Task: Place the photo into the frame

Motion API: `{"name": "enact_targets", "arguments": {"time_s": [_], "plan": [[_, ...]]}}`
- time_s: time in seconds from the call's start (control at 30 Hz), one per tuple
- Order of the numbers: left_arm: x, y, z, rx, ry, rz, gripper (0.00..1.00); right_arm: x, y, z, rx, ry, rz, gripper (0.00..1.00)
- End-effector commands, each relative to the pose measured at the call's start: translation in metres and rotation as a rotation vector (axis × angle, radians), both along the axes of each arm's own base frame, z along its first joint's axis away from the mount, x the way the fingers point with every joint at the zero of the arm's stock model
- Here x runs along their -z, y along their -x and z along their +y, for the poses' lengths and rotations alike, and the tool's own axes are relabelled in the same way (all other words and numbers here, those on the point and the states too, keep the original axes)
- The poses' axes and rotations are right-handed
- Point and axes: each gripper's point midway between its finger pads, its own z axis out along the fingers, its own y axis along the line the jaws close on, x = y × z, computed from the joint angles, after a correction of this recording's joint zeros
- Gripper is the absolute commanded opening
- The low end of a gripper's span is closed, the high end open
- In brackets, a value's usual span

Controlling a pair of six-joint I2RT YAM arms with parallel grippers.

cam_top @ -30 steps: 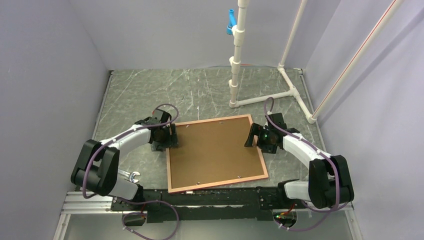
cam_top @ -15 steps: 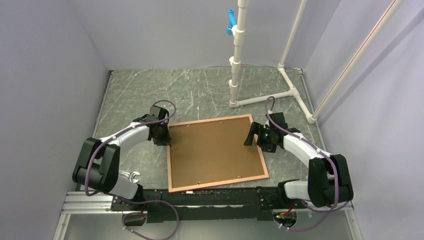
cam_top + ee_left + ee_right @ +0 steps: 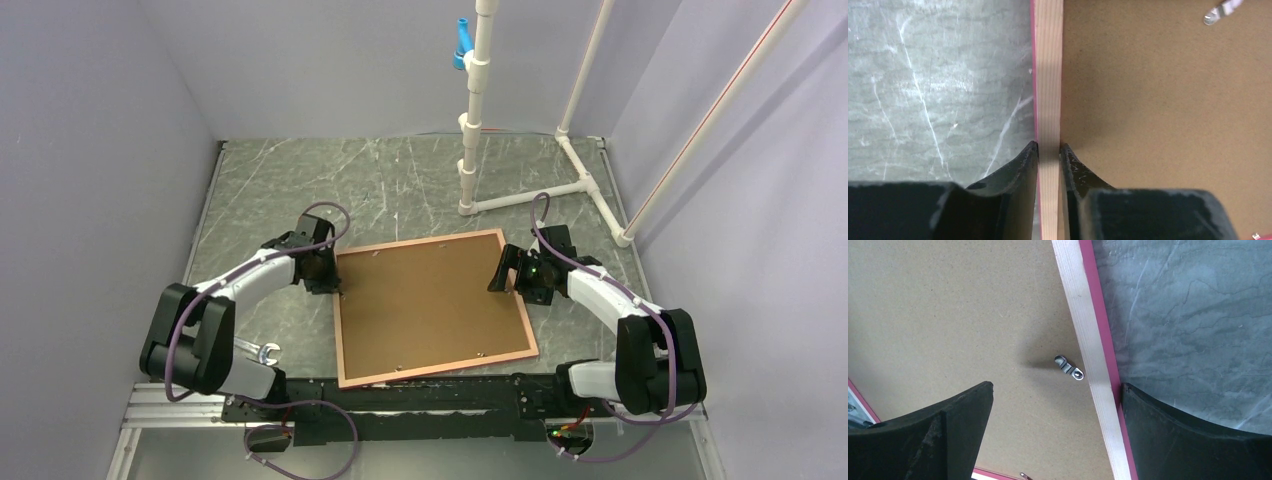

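The frame [image 3: 440,368] lies back-up on the table, its salmon border around a brown backing board [image 3: 430,300]. The photo is hidden. My left gripper [image 3: 336,272] is at the frame's left edge. In the left wrist view its jaws are shut on the pale wooden rail [image 3: 1048,75], one finger on each side, left gripper [image 3: 1049,147]. My right gripper [image 3: 508,270] hangs over the frame's right edge. It stands open [image 3: 1054,386] astride the rail [image 3: 1083,330], with one finger over the board and the other outside the rail. A metal clip [image 3: 1069,367] sits on the board between them.
A white pipe stand [image 3: 470,150] with a blue clip [image 3: 462,45] rises behind the frame, its feet spreading to the back right. Grey walls close the marbled table [image 3: 280,190] on three sides. Another metal clip [image 3: 1218,12] shows on the board.
My left gripper, already astride the frame's left edge, closed on the rail. The right gripper and the frame stayed put.
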Motion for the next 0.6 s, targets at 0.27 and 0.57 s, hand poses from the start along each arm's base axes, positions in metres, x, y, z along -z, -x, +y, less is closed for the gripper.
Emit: {"name": "enact_targets", "arguments": {"time_s": [0.27, 0.57], "plan": [[-0.050, 0.014, -0.008, 0.021, 0.163, -0.046, 0.82, 0.008, 0.019, 0.047, -0.136, -0.053, 0.069, 0.97], [-0.049, 0.043, 0.023, -0.097, 0.064, -0.062, 0.84, 0.016, 0.016, 0.043, -0.140, 0.198, 0.051, 0.94]]}}
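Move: The frame lies back side up. The left hand's fingers are already shut on its left rail, right at the hand point; the top clip is about 8 cm ahead and 8 cm to the right, and the wrench roughly 13 cm back and 15 cm to the left. The right hand is wide open over the frame's right rail, which is about 3 cm to its right, level with it. The right clip sits about 1 cm ahead and 1 cm to the right, and the pipe foot some 18 cm ahead and 8 cm to the left. With its outer finger against the outside of the right rail, the wide-open right hand pushes the frame leftward, travelling about 5 cm and turning some 10 degrees counter-clockwise. Just before that, the left fingers open wide and let go of the left rail; the left hand rises some 4.5 cm, then draws back about 3 cm while staying over that edge. ##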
